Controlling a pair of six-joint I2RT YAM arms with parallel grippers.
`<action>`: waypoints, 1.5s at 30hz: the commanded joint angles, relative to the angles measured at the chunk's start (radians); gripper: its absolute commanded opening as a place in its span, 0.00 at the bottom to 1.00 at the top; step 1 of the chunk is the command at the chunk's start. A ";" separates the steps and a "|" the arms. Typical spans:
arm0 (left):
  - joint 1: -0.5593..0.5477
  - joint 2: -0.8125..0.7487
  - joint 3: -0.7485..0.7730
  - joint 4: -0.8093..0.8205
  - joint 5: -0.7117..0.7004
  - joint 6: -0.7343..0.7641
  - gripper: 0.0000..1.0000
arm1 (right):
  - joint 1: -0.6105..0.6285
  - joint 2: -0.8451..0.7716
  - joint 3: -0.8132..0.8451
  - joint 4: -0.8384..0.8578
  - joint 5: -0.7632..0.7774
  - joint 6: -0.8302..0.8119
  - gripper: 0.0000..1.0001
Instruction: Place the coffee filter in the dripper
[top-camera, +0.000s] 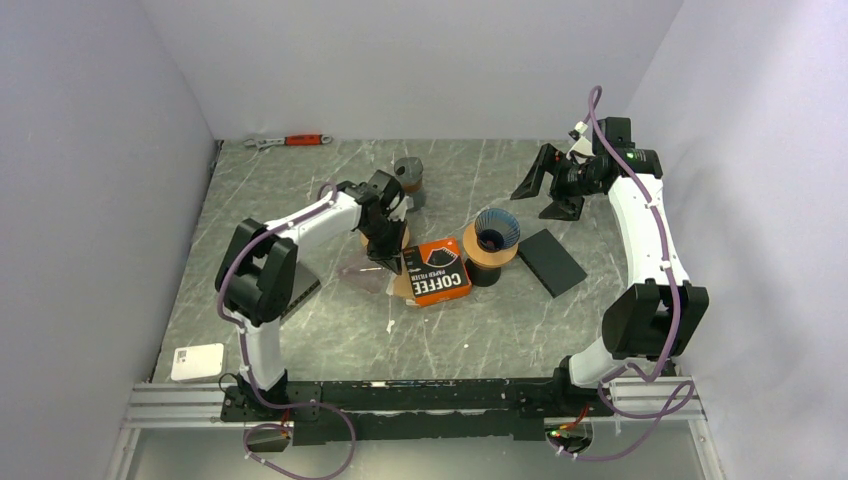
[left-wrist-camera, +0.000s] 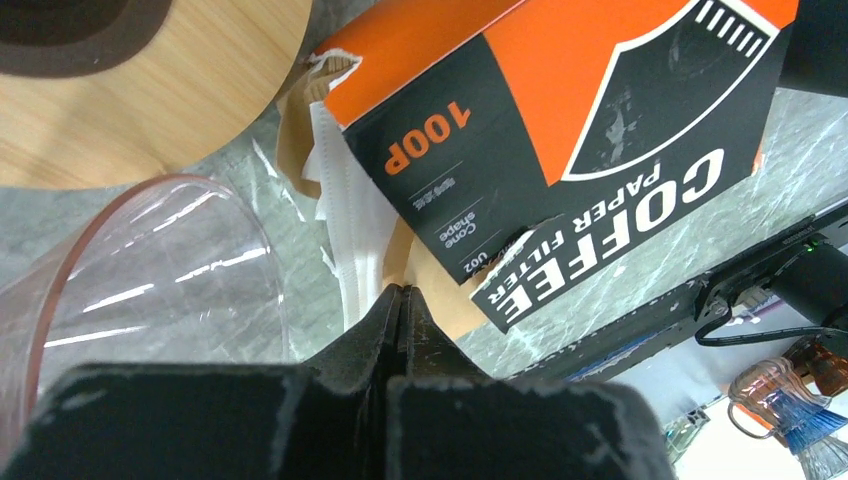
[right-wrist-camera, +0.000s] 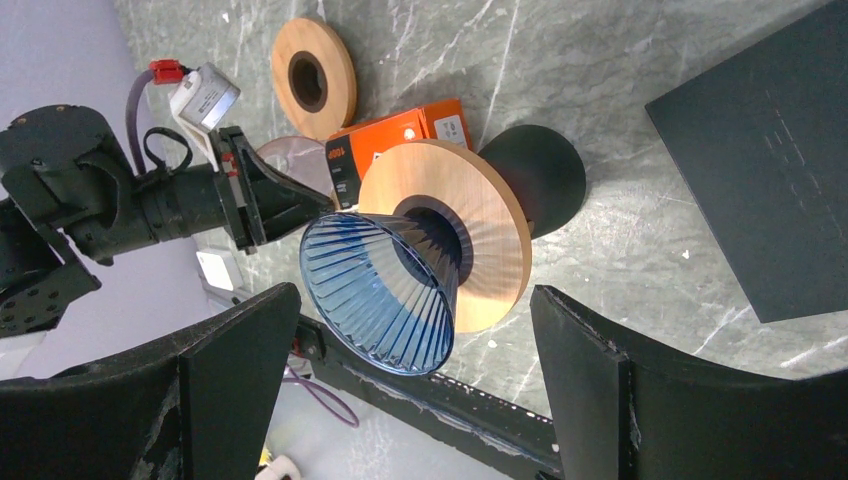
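The orange and black coffee filter box (left-wrist-camera: 560, 120) lies on the marble table with its torn end towards my left gripper (left-wrist-camera: 402, 290). White filters (left-wrist-camera: 350, 220) and a brown coffee filter (left-wrist-camera: 445, 300) stick out of that end. My left gripper is shut, its tips pinching the brown filter's edge. From above, it (top-camera: 385, 258) sits just left of the box (top-camera: 437, 270). The blue ribbed dripper (top-camera: 497, 228) rests in a wooden ring on a black stand, right of the box. My right gripper (top-camera: 545, 195) hovers open behind it, with the dripper (right-wrist-camera: 385, 285) in its wrist view.
A clear glass cone (left-wrist-camera: 150, 270) lies beside my left fingers, and a second wooden ring (left-wrist-camera: 150, 110) sits just beyond it. A black pad (top-camera: 551, 262) lies right of the dripper. A grey cup (top-camera: 408, 175), a wrench (top-camera: 290, 141) and a white device (top-camera: 197, 362) are farther off.
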 joint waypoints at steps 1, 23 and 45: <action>-0.002 -0.072 0.001 -0.054 -0.056 0.006 0.00 | -0.004 0.004 0.041 -0.001 -0.008 -0.010 0.91; -0.003 -0.195 0.058 -0.249 -0.263 -0.017 0.00 | -0.004 0.003 0.046 -0.003 0.003 -0.011 0.91; -0.003 -0.288 0.331 -0.222 -0.251 0.117 0.00 | -0.004 -0.008 0.113 -0.008 0.047 0.002 0.91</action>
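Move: The left hand's shut fingertips are at the exposed left part of the coffee filter, whose middle lies about 3 cm to the hand's right, 1 cm below and level fore and aft, partly under the filter box. The box is centred some 8 cm right and 2 cm ahead, the wooden ring about 9 cm ahead and 2 left, and the clear cone roughly 7 cm left and 2 ahead. From the right hand the filter is some 25 cm left, 5 back and 18 below. The left hand, fingers already shut on the filter's edge, draws it steadily out leftward from the box for about 6 cm, easing slightly back and up as the fingers turn steeper. Then, still shut but leaving the filter behind, the hand climbs fast to some 17 cm above its start and goes forward above the wooden ring, its fingertips swinging forward by some 30 degrees, while the open right hand rises a little at the end. ##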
